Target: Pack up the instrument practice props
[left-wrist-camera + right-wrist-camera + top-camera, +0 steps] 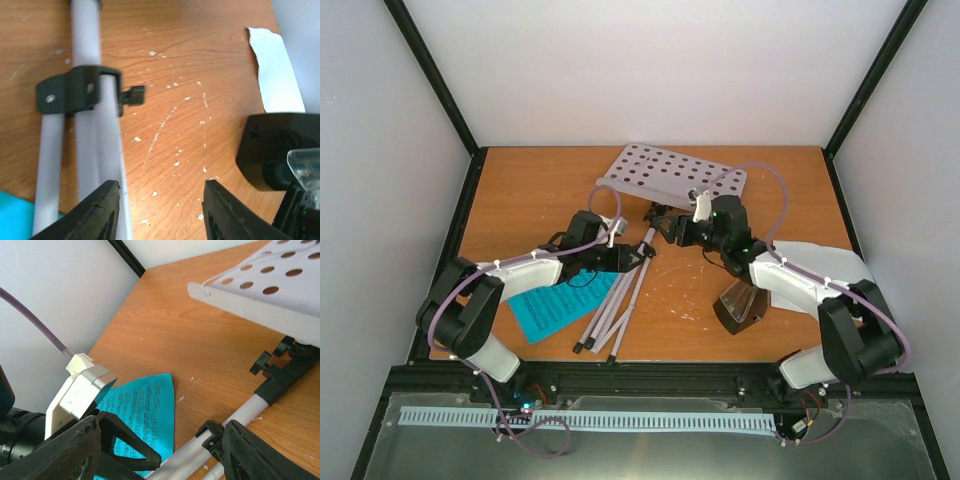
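Observation:
The music stand lies flat on the table, its perforated grey tray at the back and its folded silver legs pointing to the front. My left gripper is open over the leg tubes, with nothing between its fingers. My right gripper is open above the stand's black joint, and nothing sits in its gap. A blue music sheet lies left of the legs. Under my right arm lies a white sheet. The black metronome stands front right.
A black clamp binds the leg tubes. The tray's edge hangs over the stand's knob. White walls with black frame posts enclose the table on three sides. Both arms' purple cables loop above the wood.

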Motion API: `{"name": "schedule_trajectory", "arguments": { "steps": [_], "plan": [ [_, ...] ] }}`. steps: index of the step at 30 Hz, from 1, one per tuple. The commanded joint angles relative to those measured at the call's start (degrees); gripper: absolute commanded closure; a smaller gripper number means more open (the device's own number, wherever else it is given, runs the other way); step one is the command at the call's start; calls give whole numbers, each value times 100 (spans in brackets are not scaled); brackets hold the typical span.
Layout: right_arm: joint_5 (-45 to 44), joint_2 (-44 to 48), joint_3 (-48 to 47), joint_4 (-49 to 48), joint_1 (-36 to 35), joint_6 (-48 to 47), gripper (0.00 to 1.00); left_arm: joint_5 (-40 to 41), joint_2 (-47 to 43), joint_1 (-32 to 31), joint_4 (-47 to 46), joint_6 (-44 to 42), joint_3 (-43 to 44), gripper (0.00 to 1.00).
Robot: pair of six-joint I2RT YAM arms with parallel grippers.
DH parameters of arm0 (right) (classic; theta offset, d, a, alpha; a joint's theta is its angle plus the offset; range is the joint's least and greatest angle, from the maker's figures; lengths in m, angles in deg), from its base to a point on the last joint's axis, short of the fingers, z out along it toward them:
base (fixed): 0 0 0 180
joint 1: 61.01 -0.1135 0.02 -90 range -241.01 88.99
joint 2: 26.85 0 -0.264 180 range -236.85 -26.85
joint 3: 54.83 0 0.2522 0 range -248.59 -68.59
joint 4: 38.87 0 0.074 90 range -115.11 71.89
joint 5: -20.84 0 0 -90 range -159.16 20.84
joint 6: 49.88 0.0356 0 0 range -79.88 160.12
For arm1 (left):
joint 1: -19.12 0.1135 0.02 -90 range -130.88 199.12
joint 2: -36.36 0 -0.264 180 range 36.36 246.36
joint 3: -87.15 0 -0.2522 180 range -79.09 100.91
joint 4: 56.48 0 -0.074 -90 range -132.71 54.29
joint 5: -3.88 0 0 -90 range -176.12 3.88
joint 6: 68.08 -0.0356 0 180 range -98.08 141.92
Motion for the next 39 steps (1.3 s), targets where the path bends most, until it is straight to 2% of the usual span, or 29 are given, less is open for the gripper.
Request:
{"name": "schedule_trajectory", "arguments": {
  "steps": [1, 5, 8, 14, 20, 27, 32, 39],
  "plan": [
    [-264, 452, -34, 420, 34, -328, 33, 127, -361, -215, -125, -488, 325, 47],
    [-494, 901, -63, 798, 50, -591, 29, 556, -644, -361, 296, -525, 340, 20],
    [-744, 1242, -114, 1195, 73, -806, 24, 1253, -762, -620, 910, -422, 343, 1],
    [-1316, 1929, -34, 1632, 104, -1086, 15, 2316, -974, -1146, 1987, 110, 113, 0],
    [-1580, 2311, 163, 1789, 133, -1098, 9, 2355, -1110, -1513, 2135, 350, -137, 1],
    [-1549, 2459, 348, 1770, 142, -922, 7, 2770, -778, -1646, 2436, 394, -97, 1],
    [-1618, 2559, 442, 1748, 140, -835, 7, 3443, -386, -2056, 2640, 251, 61, 1],
    [-1646, 2640, 526, 1690, 148, -680, 6, 3841, 124, -2418, 2870, 385, 272, 1]
  ]
}}
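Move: The folded legs of the music stand have their middle about 9 cm back from the left hand, 4 cm to its left and roughly 8 cm below. The teal sheet music lies some 16 cm to the left of that hand and 7 cm back; the metronome is about 21 cm to its right and 9 cm back. From the right hand the legs' middle is roughly 16 cm back, 9 cm left and 18 cm lower. Up first, by some 3 cm, then back about 8 cm along the folded legs and down, the left hand spreads its fingers wide and tips through nearly 40 degrees to point almost straight down, one finger to each side over the tubes. The right hand, also opening, withdraws from the stand to the right, up and back, sinking slightly at the end. ##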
